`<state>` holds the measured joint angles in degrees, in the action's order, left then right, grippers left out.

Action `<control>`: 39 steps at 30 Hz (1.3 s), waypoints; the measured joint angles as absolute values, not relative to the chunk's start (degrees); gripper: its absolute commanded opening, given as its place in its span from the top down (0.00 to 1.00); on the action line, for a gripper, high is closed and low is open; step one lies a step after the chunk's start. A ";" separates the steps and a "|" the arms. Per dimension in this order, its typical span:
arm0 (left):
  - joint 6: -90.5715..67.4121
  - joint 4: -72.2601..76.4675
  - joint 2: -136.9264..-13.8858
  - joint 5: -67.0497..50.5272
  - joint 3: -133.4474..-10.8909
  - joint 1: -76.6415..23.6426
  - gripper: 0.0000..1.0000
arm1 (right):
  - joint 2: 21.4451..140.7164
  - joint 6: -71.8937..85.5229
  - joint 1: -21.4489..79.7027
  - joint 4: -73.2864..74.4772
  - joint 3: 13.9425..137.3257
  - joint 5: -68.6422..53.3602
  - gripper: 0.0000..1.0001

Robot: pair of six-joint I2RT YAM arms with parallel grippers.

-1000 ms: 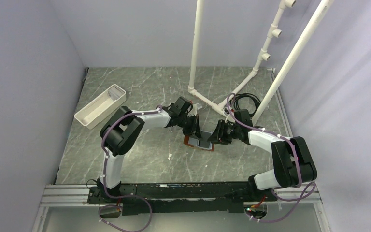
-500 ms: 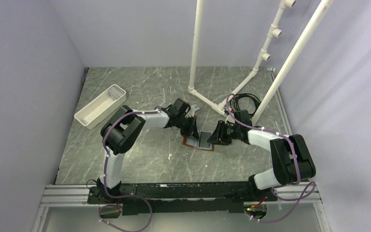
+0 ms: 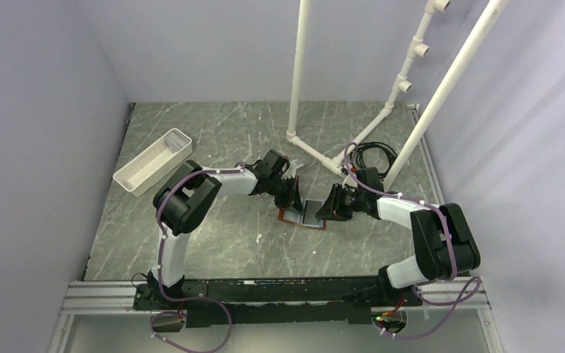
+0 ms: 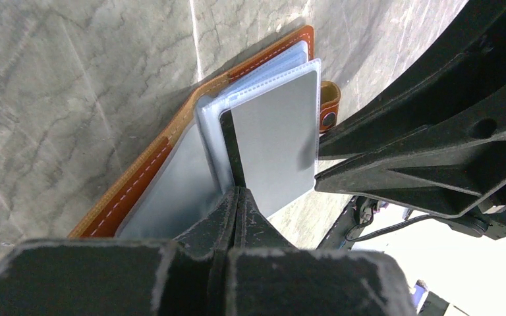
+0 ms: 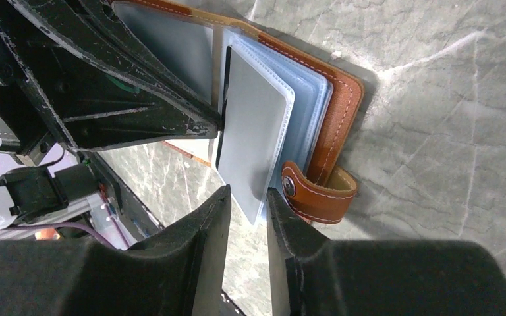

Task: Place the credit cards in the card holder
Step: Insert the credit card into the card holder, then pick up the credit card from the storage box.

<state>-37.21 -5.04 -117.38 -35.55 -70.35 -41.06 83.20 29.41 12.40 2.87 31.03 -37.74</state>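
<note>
The brown leather card holder [image 3: 303,216] lies open on the marble table between both grippers, with its clear sleeves fanned up [image 5: 306,85]. Its strap tab [image 5: 316,194] curls at the right side. My left gripper [image 4: 237,192] is shut on the edge of a grey credit card [image 4: 277,138] that stands partly inside a sleeve. The card also shows in the right wrist view [image 5: 250,138]. My right gripper [image 5: 246,197] is open by a narrow gap, and the lower corner of the card and sleeve reaches between its fingers [image 5: 211,217]. More grey cards are in view in the white tray.
A long white plastic tray [image 3: 153,162] sits at the back left. White pipe legs [image 3: 316,154] and a black coiled cable [image 3: 374,153] stand just behind the grippers. The two arms meet closely over the holder.
Both grippers have shifted only slightly at the holder. The left gripper still pinches the card, which now sits a little further over the sleeves.
</note>
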 measured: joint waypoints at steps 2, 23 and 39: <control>-37.21 -5.02 -117.38 -35.55 -70.35 -41.06 1.00 | 83.18 29.43 12.40 2.87 31.03 -37.89 0.71; -42.70 -2.92 -100.71 -41.52 -61.08 -32.60 0.61 | 91.20 35.07 19.18 -8.45 37.43 -45.12 0.49; -25.26 -36.12 -70.96 -25.34 -68.77 1.67 0.12 | 86.46 27.42 21.21 1.56 43.31 -38.00 0.39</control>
<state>-25.26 -36.12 -70.96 -25.34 -68.77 1.67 86.46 27.42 21.21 1.56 43.31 -38.00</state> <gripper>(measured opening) 0.860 0.609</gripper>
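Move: The next credit card lies in the white tray, about 24 cm ahead of the left hand and 38 cm to its left, a little lower; the tray's middle is some 17 cm ahead and 47 cm left. The card holder's middle is about 1 cm back and 2 cm below that hand. From the right hand, the filled page is about 3 cm left and 1 cm ahead, the left cover about 10 cm left and level with it. After a brief hold, the left fingers, shut on the card's inner edge at the spine, come free and rise some 20 cm, then sweep about 30 cm left and a little forward towards the tray, opening wide while the hand turns counter-clockwise. The right hand, at the filled page's outer edge, lifts slightly and carries the page left across the spine, opening further, then backs off a few centimetres right and up. ##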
